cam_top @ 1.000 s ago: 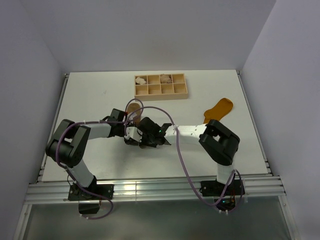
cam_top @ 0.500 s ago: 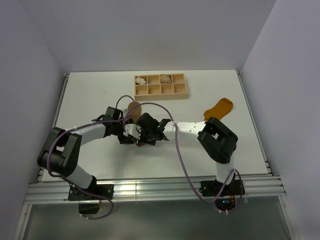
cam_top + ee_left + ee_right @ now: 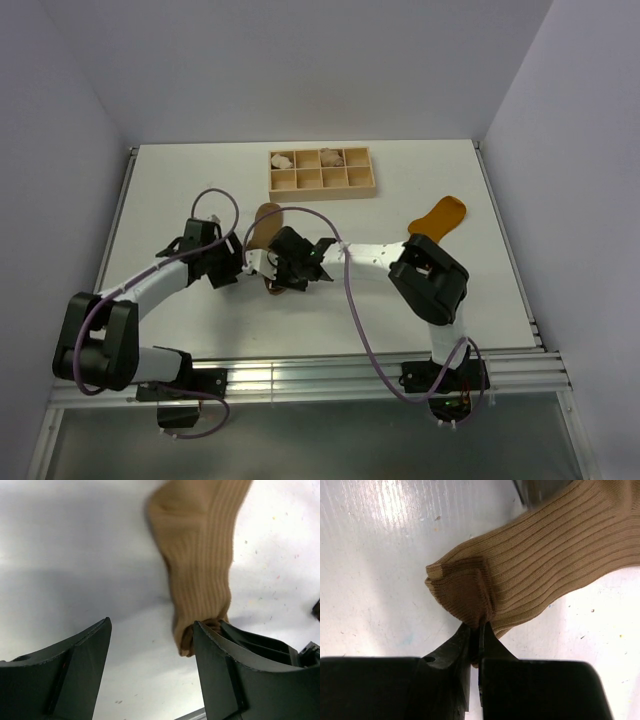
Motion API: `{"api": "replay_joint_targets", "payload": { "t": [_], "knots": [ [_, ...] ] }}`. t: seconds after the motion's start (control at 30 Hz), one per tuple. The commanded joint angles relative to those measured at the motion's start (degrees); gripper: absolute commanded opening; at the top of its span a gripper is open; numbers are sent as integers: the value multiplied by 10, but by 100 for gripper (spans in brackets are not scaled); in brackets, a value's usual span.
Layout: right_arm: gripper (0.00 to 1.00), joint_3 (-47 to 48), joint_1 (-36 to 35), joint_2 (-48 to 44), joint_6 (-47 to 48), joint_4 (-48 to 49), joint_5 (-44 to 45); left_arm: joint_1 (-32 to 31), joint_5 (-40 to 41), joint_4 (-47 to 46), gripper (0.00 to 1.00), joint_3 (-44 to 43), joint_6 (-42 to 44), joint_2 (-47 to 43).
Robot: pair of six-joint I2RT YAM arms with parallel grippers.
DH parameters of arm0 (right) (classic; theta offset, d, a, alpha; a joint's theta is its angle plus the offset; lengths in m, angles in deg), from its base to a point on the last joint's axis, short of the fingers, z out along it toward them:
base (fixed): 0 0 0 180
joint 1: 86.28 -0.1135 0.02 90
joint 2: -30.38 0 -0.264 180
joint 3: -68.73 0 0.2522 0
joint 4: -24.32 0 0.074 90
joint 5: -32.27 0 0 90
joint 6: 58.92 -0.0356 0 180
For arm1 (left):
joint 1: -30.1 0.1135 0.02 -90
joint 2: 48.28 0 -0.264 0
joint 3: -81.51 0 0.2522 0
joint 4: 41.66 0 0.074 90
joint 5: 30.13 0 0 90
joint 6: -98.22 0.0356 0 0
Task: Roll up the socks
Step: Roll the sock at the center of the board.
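Note:
The tan-brown ribbed sock [image 3: 266,222] lies on the white table, its near end folded over into a small roll. My right gripper [image 3: 477,628] is shut on that folded end [image 3: 462,592]; in the top view the right gripper [image 3: 274,282] sits at the sock's near end. My left gripper [image 3: 152,625] is open just left of the sock [image 3: 200,555], with bare table between its fingers and the roll beside its right finger [image 3: 235,675]. From above, the left gripper [image 3: 228,268] stands a little left of the sock. The mustard-orange sock [image 3: 438,217] lies flat at the right.
A wooden compartment tray [image 3: 322,186] stands at the back centre with small pale bundles [image 3: 282,159] in its rear cells. The right arm reaches leftward across the table's middle. Purple cables loop above both arms.
My left gripper has opened, let go of the sock and drawn back to the left. My right gripper stays shut on the folded end, shifted slightly left.

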Motion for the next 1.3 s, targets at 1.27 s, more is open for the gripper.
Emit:
{"api": "replay_joint_targets", "payload": {
  "t": [1.27],
  "knots": [
    [0, 457, 95, 338, 126, -591, -237, -450, 329, -54, 68, 2, 184, -191]
  ]
}}
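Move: The brown sock's folded cuff end is pinched in the right fingers, and lies about 6 cm right of the open left hand, 3 cm back and 3 cm lower. The sock's toe lies some 14 cm ahead and 5 cm right of the left hand, or 17 cm ahead and 2 cm left of the right hand. Left hand rises about 16 cm, swings right and back over the cuff; right keeps pinching, tilting 35 degrees. ##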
